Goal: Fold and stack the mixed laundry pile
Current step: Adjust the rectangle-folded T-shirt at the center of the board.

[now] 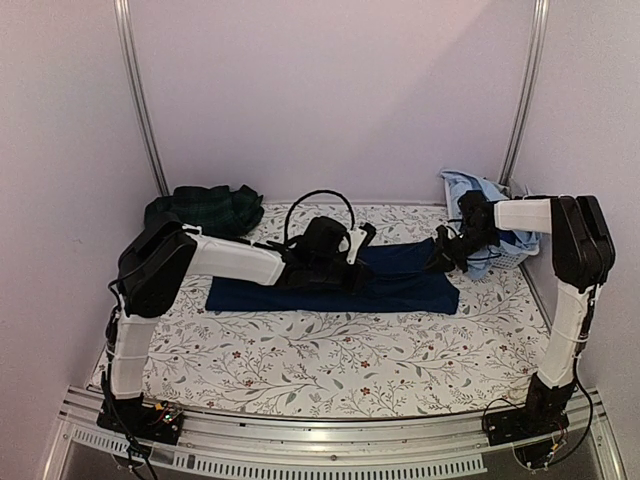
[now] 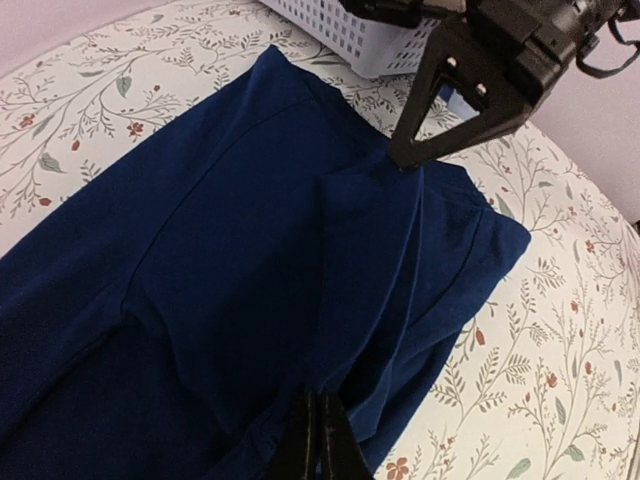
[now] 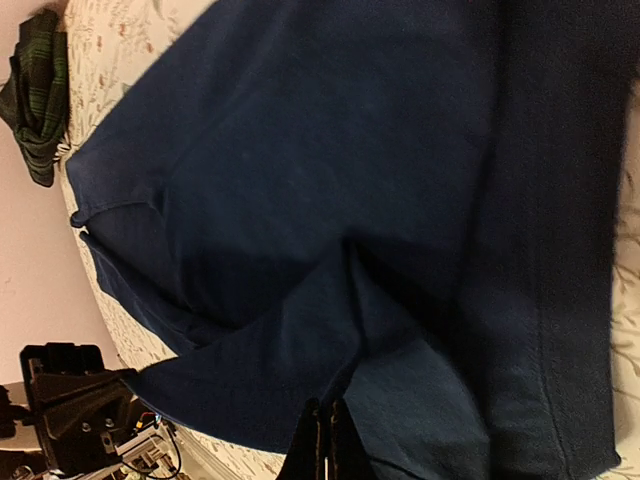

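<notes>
A navy T-shirt (image 1: 400, 285) lies spread across the middle of the floral sheet. My left gripper (image 1: 362, 245) is raised over its middle. In the left wrist view the left gripper (image 2: 321, 435) is shut, pinching a raised fold of the navy T-shirt (image 2: 200, 260). My right gripper (image 1: 438, 264) is at the shirt's right end, also shut on a fold (image 3: 328, 440); its tip (image 2: 408, 156) shows in the left wrist view, holding a ridge of cloth. A dark green plaid piece (image 1: 205, 208) lies bunched at the back left. Light blue shirts (image 1: 478, 192) sit in a basket.
A white slotted basket (image 1: 512, 258) stands at the back right against the wall, just behind the right wrist. White walls and metal rails close in the back and sides. The floral sheet (image 1: 330, 360) covers the table up to the front rail.
</notes>
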Robot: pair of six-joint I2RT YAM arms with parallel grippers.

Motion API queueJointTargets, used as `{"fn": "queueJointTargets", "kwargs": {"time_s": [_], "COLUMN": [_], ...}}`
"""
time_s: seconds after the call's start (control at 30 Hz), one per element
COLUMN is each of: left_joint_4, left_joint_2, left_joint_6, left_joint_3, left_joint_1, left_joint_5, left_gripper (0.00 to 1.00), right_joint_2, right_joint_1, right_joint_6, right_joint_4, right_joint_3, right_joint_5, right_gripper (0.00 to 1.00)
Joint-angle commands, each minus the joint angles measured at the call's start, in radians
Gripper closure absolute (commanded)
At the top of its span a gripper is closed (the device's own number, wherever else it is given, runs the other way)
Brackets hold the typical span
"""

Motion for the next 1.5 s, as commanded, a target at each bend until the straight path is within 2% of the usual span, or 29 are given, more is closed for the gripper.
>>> {"fn": "queueJointTargets", "kwargs": {"time_s": [0.0,0.2,0.47,0.67,0.87,1.0,1.17,1.47], "left_joint_4": [0.001,-0.062,-0.075,-0.085,-0.052,-0.004,0.019,0.070], "left_joint_2": [-0.015,0.045,0.035,0.023,-0.015,-0.070,-0.105,-0.107], "left_joint_6": [0.020,0.072,0.099,0.118,0.108,0.082,0.056,-0.071], "left_joint_3": [0.028,0.121,0.103,0.073,0.018,-0.039,-0.064,-0.122], "left_joint_1": [-0.004,-0.036,-0.039,-0.038,-0.037,-0.025,-0.008,0.052], "left_joint_5": [0.069,0.104,0.111,0.110,0.101,0.098,0.088,0.089], "left_gripper": [1.00,1.00,1.00,1.00,1.00,1.00,1.00,1.00], "right_joint_2": [-0.136,-0.186,-0.310,-0.304,-0.277,-0.283,-0.218,-0.025], "right_joint_1": [-0.115,-0.149,-0.106,-0.045,0.025,0.094,0.103,0.107], "right_joint_6": [-0.041,-0.007,0.151,0.183,0.146,0.125,0.103,0.035], "right_joint_4": [0.049,0.088,0.213,0.272,0.240,0.185,0.141,0.124], "right_joint_3": [-0.127,-0.187,-0.360,-0.435,-0.375,-0.213,-0.050,0.105], "right_joint_5": [0.078,0.014,-0.025,-0.071,-0.055,0.009,0.079,0.052], "right_gripper": [1.00,1.00,1.00,1.00,1.00,1.00,1.00,1.00]}}
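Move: About 21 cm to the right hand's left and 2 cm ahead lies the middle of the T-shirt; it is some 7 cm ahead and 5 cm left of the left hand, and roughly 7 cm below both. Both shut grippers already hold its upper cloth. The laundry basket stands about 12 cm ahead and 12 cm right of the right hand; the plaid garment is some 25 cm ahead and 33 cm left of the left hand. Keeping both grips on the T-shirt's upper cloth, the right hand swings back and right, dipping slightly, then comes left again while still drawing back, about 7 cm behind its start; it then sweeps forward, left and up some 10 cm, tipping its fingers upward, and eases down a little. The left hand draws back about 4 cm, rising then sinking, before going up and forward nearly to its starting place. ##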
